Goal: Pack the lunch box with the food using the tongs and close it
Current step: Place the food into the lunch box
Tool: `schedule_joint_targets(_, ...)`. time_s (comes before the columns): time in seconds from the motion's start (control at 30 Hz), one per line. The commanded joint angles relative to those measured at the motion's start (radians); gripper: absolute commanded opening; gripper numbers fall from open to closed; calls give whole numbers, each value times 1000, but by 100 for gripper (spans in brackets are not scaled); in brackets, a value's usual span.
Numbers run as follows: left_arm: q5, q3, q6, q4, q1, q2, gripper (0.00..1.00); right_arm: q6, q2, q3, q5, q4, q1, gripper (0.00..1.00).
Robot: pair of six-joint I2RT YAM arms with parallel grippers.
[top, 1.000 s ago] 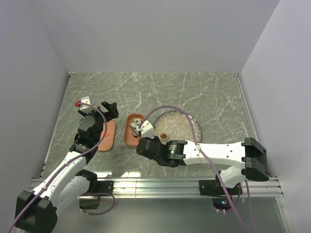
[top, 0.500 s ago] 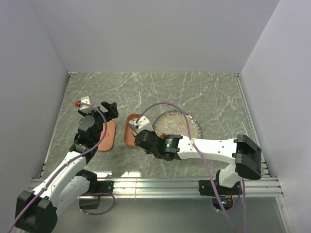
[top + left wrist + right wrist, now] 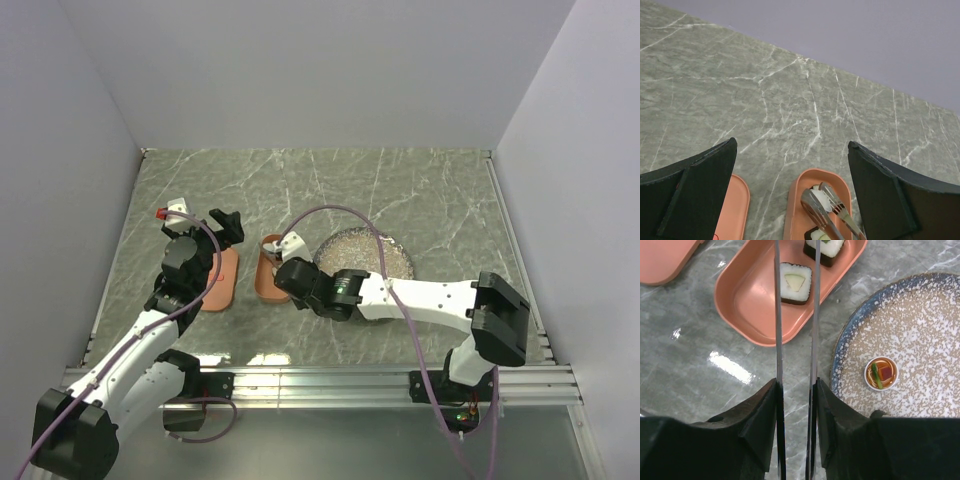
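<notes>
The salmon lunch box (image 3: 747, 295) lies left of the speckled plate (image 3: 920, 335), and two dark-edged food pieces (image 3: 795, 282) sit in it. My right gripper (image 3: 796, 390) is shut on the tongs (image 3: 778, 315), whose two thin arms reach out over the box. In the left wrist view the tongs' tips (image 3: 817, 214) flank a white piece (image 3: 822, 199) near the box's far end (image 3: 792, 202). One small round piece (image 3: 881, 373) remains on the plate. The lid (image 3: 220, 280) lies flat left of the box (image 3: 268, 278). My left gripper (image 3: 792, 145) hangs open above the lid.
A small white and red part is mounted on my left gripper. The right arm (image 3: 420, 300) stretches across the plate's near edge (image 3: 365, 240). Grey marble table reaches back to the walls.
My right gripper has shifted only slightly, still over the lunch box, and the tongs' arms have spread a little. The left arm has not moved.
</notes>
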Motion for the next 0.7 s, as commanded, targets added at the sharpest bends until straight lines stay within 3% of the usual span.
schedule_joint_targets(0.0, -2, 29, -5, 51, 4, 2, 99, -14, 7, 54, 16, 44, -9, 41)
schedule_joint_targets(0.2, -2, 27, -4, 52, 4, 2, 99, -27, 13, 55, 7, 57, -14, 59)
schedule_joint_targets(0.67, 3, 31, -5, 58, 4, 13, 99, -7, -134, 3, 94, 38, -6, 60)
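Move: The right hand grips the metal tongs, whose tips hold the white ball in the lunch box's far-left corner, about 10 cm ahead, 6 cm left and 10 cm below this hand. The green-topped sushi sits beside the ball, 3 cm to its right and level with it; the avocado-topped sushi is 5 cm ahead and 3 cm left of the hand, the orange cup 3 cm ahead and 10 cm right. From the left hand the ball lies about 4 cm right, level, 20 cm below. The tong tips let go of the white ball as the right fingers open part-way, still holding the tongs, and the tong arms spread while the hand settles less than 1 cm farther down and forward. The hand then stays almost still before it starts straight up at the end, about 2 cm, drawing the opened tongs away from the ball. ##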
